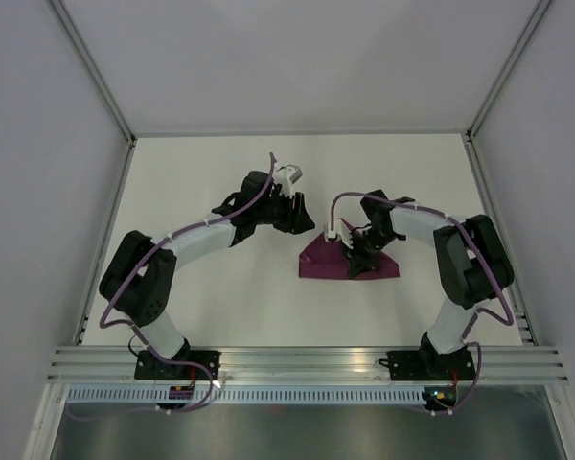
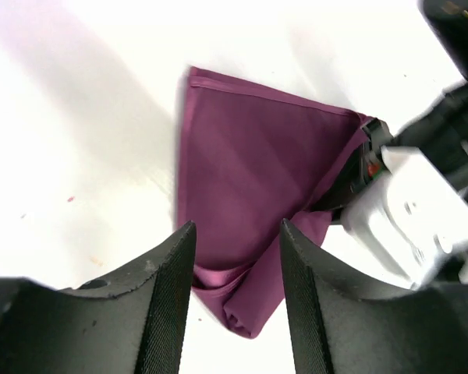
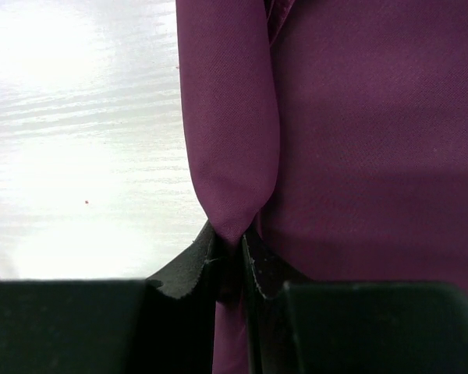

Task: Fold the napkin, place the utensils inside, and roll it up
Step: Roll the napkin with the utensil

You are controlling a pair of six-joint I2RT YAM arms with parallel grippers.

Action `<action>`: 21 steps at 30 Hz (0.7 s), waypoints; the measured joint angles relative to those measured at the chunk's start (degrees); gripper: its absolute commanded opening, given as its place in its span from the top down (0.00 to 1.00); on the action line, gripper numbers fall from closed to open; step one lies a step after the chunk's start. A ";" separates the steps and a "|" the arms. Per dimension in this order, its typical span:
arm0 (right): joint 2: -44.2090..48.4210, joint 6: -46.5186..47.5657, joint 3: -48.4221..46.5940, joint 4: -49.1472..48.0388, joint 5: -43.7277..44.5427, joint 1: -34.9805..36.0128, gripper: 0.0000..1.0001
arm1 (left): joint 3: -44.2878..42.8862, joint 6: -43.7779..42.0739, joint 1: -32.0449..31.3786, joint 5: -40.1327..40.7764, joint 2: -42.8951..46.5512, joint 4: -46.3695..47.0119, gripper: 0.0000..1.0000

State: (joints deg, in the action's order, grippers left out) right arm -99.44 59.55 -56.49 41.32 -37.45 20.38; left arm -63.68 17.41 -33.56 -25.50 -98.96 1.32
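The purple-maroon napkin [image 1: 328,262] lies folded into a rough triangle on the white table right of centre. My right gripper [image 1: 363,255] is down on its right part, shut on a rolled fold of the napkin [image 3: 230,140]; in the right wrist view the gripper [image 3: 232,238] pinches that fold tight. My left gripper [image 1: 305,223] hovers just above and left of the cloth, open. In the left wrist view its gripper [image 2: 235,231] frames the napkin [image 2: 242,171] and a rolled corner, touching nothing. No utensils are in view.
The white table [image 1: 211,172] is walled by grey panels with metal posts on the left, right and back. An aluminium rail [image 1: 307,362] runs along the near edge by the arm bases. The right arm's white wrist [image 2: 405,210] shows at the napkin's far corner.
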 measured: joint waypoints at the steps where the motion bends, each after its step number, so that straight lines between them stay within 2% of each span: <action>1: -1.77 0.61 -1.75 2.08 -0.92 -0.63 0.85 | 2.36 0.02 -0.24 1.75 1.97 1.95 0.46; 9: -12.70 2.54 -12.26 14.60 -6.78 -3.98 0.84 | 17.29 -3.45 -6.03 15.56 13.75 13.31 0.46; 15: -18.53 2.67 -18.49 21.59 -7.74 -4.48 0.83 | 17.70 -14.32 -17.40 22.62 13.99 15.04 0.45; 21: -23.26 2.36 -23.56 27.19 -8.00 -4.61 0.83 | 13.51 -23.91 -26.08 26.84 6.49 14.01 0.44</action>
State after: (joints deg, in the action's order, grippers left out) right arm -122.69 61.91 -80.05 68.51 -45.45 15.77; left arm -50.17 -6.50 -59.64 1.34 -92.47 15.33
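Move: The right fingers already pinch the napkin's rolled near edge; the stretch for the open left hand lies just left of them, about 4 cm to the right hand's left and level with it. From the left hand that stretch is some 8 cm back, 6 cm right and 11 cm down. The right fingertips are about 7 cm back and 10 cm right of the left hand, the roll's left end roughly 8 cm back and 2 cm left, both about 11 cm down. The left hand, fingers staying about half open, drifts a couple of centimetres left while easing back, then swings right as it goes on back, about 10 cm back in all, coming round to the near side of the rolled edge beside the right gripper and starting to sink, while it rolls some 40 degrees about the line of its fingers. Meanwhile the right hand keeps its pinch on the roll with its fingertips almost in place and goes on tipping its wrist forward over them by a bit over 25 degrees, turning the held roll with it; the left fingers are still clear of the cloth at the end. ##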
